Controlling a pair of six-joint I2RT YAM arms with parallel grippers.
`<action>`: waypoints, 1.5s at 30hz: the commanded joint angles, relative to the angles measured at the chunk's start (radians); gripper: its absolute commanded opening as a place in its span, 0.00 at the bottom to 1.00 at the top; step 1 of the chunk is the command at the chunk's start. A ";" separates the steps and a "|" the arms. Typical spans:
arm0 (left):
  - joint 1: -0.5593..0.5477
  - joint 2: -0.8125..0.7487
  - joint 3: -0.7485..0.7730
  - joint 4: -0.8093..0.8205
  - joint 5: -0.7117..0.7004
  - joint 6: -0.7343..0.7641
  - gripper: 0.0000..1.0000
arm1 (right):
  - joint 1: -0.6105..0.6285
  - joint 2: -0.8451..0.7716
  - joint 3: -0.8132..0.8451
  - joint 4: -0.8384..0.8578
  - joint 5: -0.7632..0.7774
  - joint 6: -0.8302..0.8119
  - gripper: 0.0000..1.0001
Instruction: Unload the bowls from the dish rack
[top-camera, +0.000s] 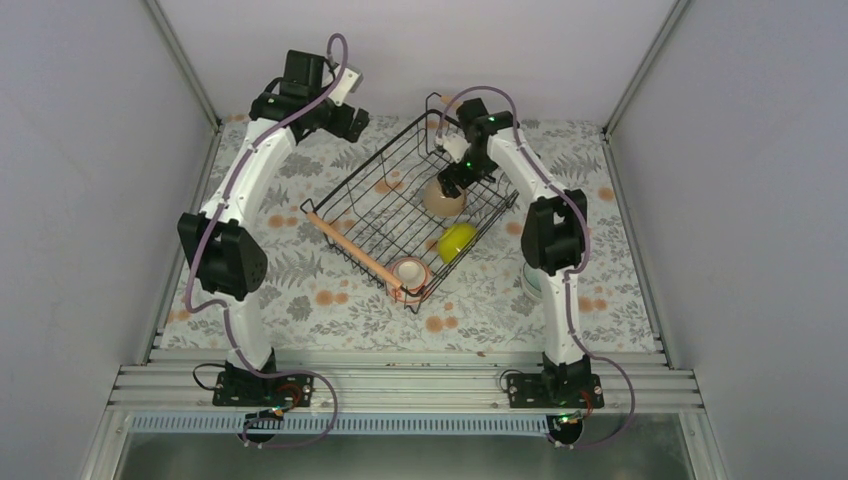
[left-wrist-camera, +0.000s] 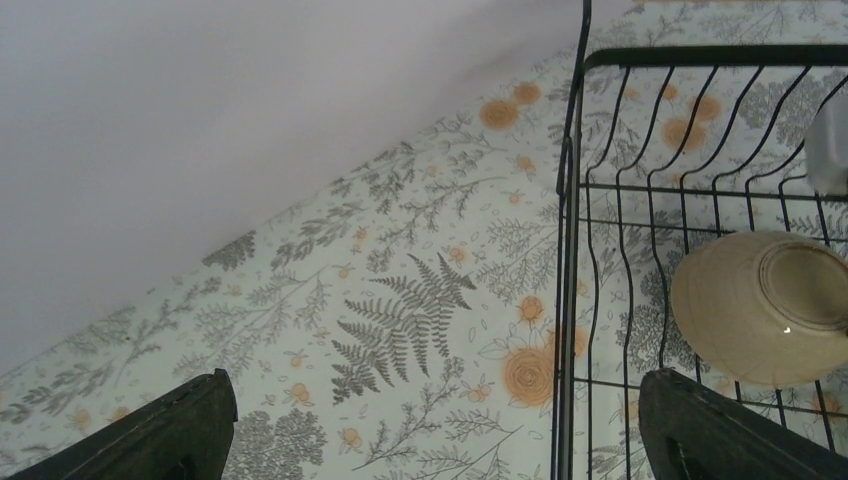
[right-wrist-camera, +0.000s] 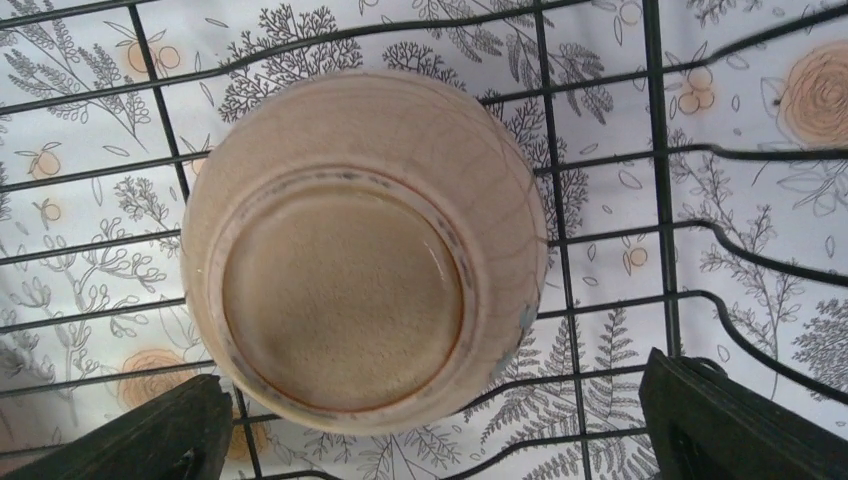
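Observation:
The dish rack (top-camera: 372, 195), a black wire basket with a wooden rod handle (top-camera: 352, 250), sits at an angle mid-table. Three bowls lie in it: a tan one (top-camera: 444, 198) upside down, a yellow-green one (top-camera: 456, 241), and a red-orange one with a white inside (top-camera: 409, 274) at the near corner. My right gripper (top-camera: 457, 178) hangs open over the tan bowl (right-wrist-camera: 365, 245), whose foot ring faces the camera, with the fingertips (right-wrist-camera: 140, 435) wide of it. My left gripper (top-camera: 350, 120) is open above the cloth beside the rack's wall (left-wrist-camera: 568, 200), with the tan bowl (left-wrist-camera: 765, 305) off to its right.
A floral cloth (top-camera: 300, 290) covers the table. A pale round object (top-camera: 528, 280) shows on the cloth right of the rack, mostly hidden behind the right arm. Grey walls close in the back and both sides, and the left gripper is close to the back wall (left-wrist-camera: 200, 120).

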 joint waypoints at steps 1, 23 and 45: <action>0.003 0.055 0.020 -0.043 0.040 0.004 1.00 | -0.013 0.016 0.006 -0.049 -0.113 -0.024 1.00; -0.010 0.163 0.099 -0.103 0.064 0.018 1.00 | -0.042 0.136 0.059 -0.098 -0.282 -0.108 1.00; -0.053 0.228 0.119 -0.135 0.027 0.016 1.00 | -0.053 0.186 0.133 -0.098 -0.365 -0.108 1.00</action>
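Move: The right hand, fingers wide open and pointing down, has the beige bowl almost under it: about 2 cm back, 2 cm to its left and 5 cm below. From the right hand the yellow bowl lies some 12 cm back and 1 cm right, and the orange-rimmed bowl about 17 cm back and 8 cm left, both some 6 cm lower. The beige bowl is roughly 17 cm right of the left hand, 6 cm back and 24 cm below. The right hand draws back 2 cm and sinks about 5 cm over the beige bowl, its fingertips swinging back, then comes up 2 cm and eases left while they swing some 15 degrees left, the open fingers coming astride the bowl with one against its rim. The open, empty left hand sinks about 10 cm and goes 4 cm right towards that bowl, tipping more steeply down. ##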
